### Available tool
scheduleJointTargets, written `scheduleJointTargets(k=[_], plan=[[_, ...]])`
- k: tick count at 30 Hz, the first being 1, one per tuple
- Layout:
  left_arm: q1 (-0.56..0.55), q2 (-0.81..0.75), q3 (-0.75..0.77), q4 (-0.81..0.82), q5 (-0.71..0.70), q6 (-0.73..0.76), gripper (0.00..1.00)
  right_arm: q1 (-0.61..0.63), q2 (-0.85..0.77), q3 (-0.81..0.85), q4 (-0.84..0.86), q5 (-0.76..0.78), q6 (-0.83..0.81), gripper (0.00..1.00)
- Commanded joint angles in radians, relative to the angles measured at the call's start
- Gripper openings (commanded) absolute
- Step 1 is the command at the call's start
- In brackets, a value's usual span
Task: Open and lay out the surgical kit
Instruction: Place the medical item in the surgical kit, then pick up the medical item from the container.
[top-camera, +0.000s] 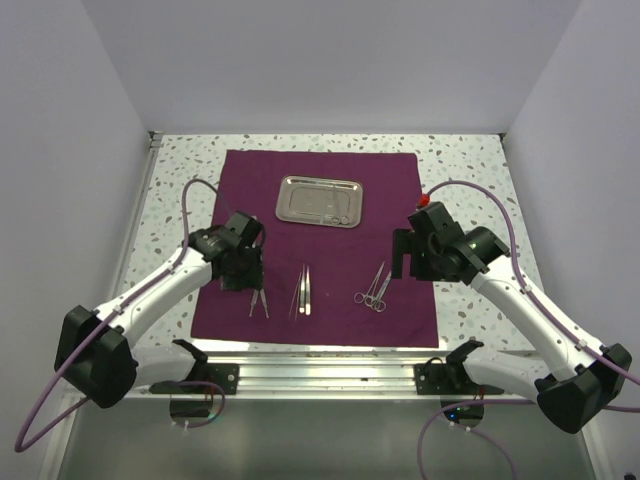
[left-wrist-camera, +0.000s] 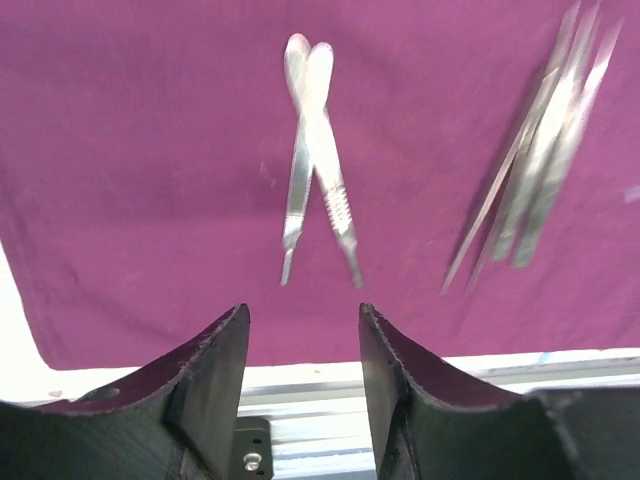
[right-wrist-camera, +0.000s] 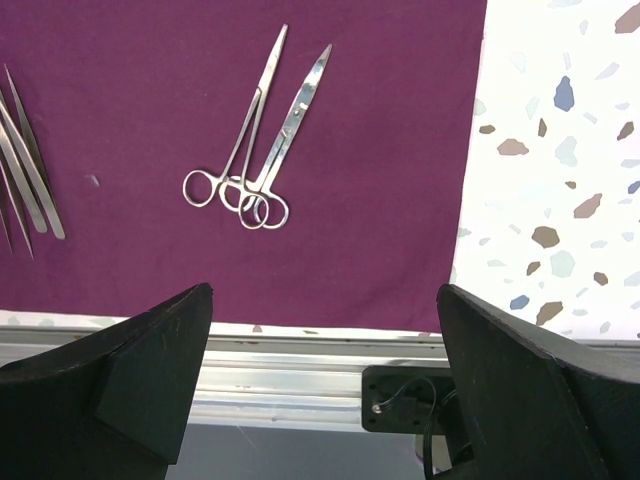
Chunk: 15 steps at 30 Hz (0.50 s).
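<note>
The surgical kit lies unfolded: its maroon cloth is spread flat, with the shiny steel tray on its far half. On the near half lie two crossed silver handles, a bunch of tweezers, and scissors with forceps. My left gripper hovers over the cloth just behind the crossed handles, open, with nothing between its fingers. My right gripper hangs wide open and empty above the cloth's right part, beside the scissors.
The cloth rests on a speckled white tabletop, bare to the right of the cloth. An aluminium rail runs along the near edge. White walls enclose the table on three sides.
</note>
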Motion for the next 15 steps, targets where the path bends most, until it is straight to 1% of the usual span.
scheduleJointTargets(k=[1,2,3,5,6,7,8,9,10,11,12,13,14,15], plan=[[-0.003,0.059,0.170,0.003,-0.043,0.038,0.52,-0.005,-0.005,-0.007,0.026,0.004,0.016,0.98],[-0.003,0.086,0.201,0.011,-0.055,0.045,0.52,-0.003,-0.003,-0.009,0.029,0.003,0.019,0.98],[-0.002,0.149,0.232,0.034,-0.057,0.054,0.51,-0.003,-0.002,-0.007,0.029,0.007,0.020,0.98],[-0.003,0.218,0.330,0.064,-0.057,0.080,0.50,-0.005,0.004,0.001,0.023,0.011,0.026,0.98],[-0.003,0.291,0.367,0.090,-0.055,0.088,0.49,-0.005,0.006,0.002,0.023,0.017,0.028,0.98],[-0.003,0.330,0.440,0.106,-0.054,0.104,0.49,-0.003,0.007,0.005,0.023,0.020,0.031,0.98],[-0.003,0.368,0.479,0.118,-0.052,0.111,0.49,-0.003,0.008,0.010,0.020,0.024,0.032,0.98],[-0.003,0.448,0.520,0.141,-0.046,0.120,0.48,-0.005,0.011,0.013,0.017,0.029,0.034,0.98],[-0.003,0.488,0.593,0.155,-0.037,0.135,0.48,-0.005,0.015,0.016,0.012,0.038,0.035,0.98],[-0.003,0.528,0.631,0.169,-0.025,0.141,0.48,-0.003,0.017,0.022,0.003,0.041,0.040,0.98],[-0.003,0.607,0.669,0.187,-0.015,0.151,0.48,-0.003,0.018,0.025,0.000,0.046,0.042,0.98],[-0.003,0.644,0.745,0.195,-0.008,0.163,0.48,-0.003,0.020,0.025,-0.002,0.047,0.048,0.98],[-0.003,0.722,0.779,0.212,0.005,0.171,0.48,-0.005,0.021,0.025,-0.006,0.049,0.051,0.98],[-0.003,0.764,0.865,0.209,0.015,0.177,0.48,-0.005,0.021,0.025,-0.008,0.052,0.055,0.98]])
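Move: The tray, with the remaining instruments, lies ahead and to the right of the left hand, its middle about 25 cm forward, 17 cm right and some 3 cm below. Just ahead of that hand, 3 cm forward and 1 cm right, lies the pair of scalpels; the tweezers lie 3 cm forward and 12 cm right, both about 3 cm below. From the right hand the tray is about 25 cm ahead, 23 cm left and 11 cm below. With its fingers already half open and clear of the scalpel pair, the left hand leaves the laid-out instruments and sweeps quickly forward and to the right, about 19 cm out and 10 cm across, towards the near left part of the tray. It rises some 4 cm on the way and starts to sink again by about 1 cm at the end, the fingertips swinging roughly 10 degrees outward while the fingers stay half open, holding nothing. ##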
